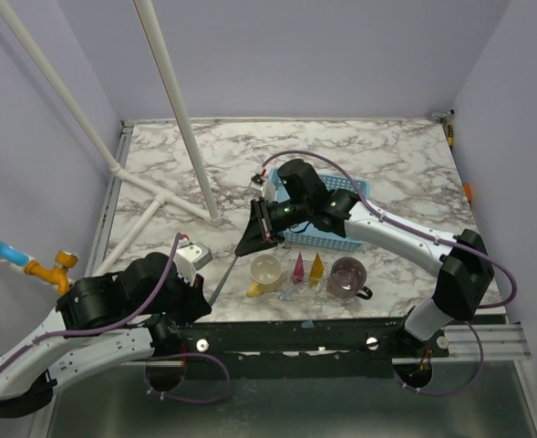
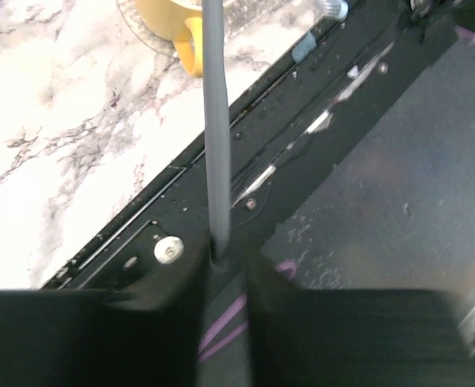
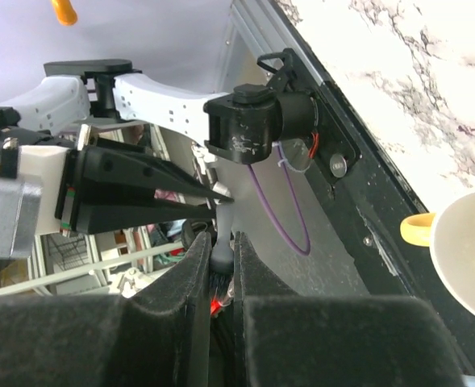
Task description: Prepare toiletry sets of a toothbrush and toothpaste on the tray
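The grey toothbrush hangs slanted over the table's front edge, held at both ends. My left gripper is shut on its lower handle end; in the left wrist view the grey stick runs up from the jaws. My right gripper is shut on the bristle head, with the left gripper's fingers at the other end. A pink tube and a yellow tube stand between two mugs. A pale thin brush lies in front of them. The blue tray sits behind my right arm.
A yellow mug and a translucent purple mug stand near the front edge. White pipes cross the left half of the marble table. The black front rail runs below the toothbrush.
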Robot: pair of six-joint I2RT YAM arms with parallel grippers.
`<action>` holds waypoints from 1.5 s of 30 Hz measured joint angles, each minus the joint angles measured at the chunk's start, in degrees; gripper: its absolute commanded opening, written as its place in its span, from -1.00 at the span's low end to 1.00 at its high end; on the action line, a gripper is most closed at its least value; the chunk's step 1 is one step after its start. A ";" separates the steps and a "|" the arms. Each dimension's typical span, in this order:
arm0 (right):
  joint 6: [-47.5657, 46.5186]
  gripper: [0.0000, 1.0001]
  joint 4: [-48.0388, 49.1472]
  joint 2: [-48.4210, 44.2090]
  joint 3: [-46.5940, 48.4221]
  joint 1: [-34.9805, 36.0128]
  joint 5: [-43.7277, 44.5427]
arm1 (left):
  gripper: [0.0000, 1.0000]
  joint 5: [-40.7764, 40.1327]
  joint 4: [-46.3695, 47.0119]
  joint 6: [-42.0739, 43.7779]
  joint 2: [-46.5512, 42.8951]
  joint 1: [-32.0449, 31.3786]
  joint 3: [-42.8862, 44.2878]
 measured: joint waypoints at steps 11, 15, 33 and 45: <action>-2.93 -0.99 -0.87 -7.78 -5.03 0.00 4.37 | 0.22 1.27 3.98 -0.57 0.17 -0.11 2.10; -5.29 -0.99 -2.27 -13.68 -5.40 0.00 7.39 | 0.24 1.66 6.78 -0.55 0.33 -0.11 3.93; -26.53 -0.99 -20.70 -33.07 -4.15 0.00 26.69 | 0.39 0.39 14.40 0.20 5.88 -0.11 6.86; -40.37 -0.99 -29.66 -35.91 3.17 0.00 32.00 | 0.45 -3.80 17.29 2.16 6.10 -0.09 6.62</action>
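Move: Both hands still grip the grey toothbrush. From the right hand, the yellow toothpaste on the clear tray stands roughly 19 cm right, 1 cm ahead and 18 cm below. The pink toothpaste is about 14 cm right and the cream mug 7 cm right, both 1 cm ahead; the brown mug is 27 cm right, level with the hand. From the left hand, the yellow toothpaste is some 26 cm right, 12 cm ahead and 12 cm lower. Left fingers open and rise off the grey toothbrush; the right carries it about 17 cm right, 10 up, rolling. ##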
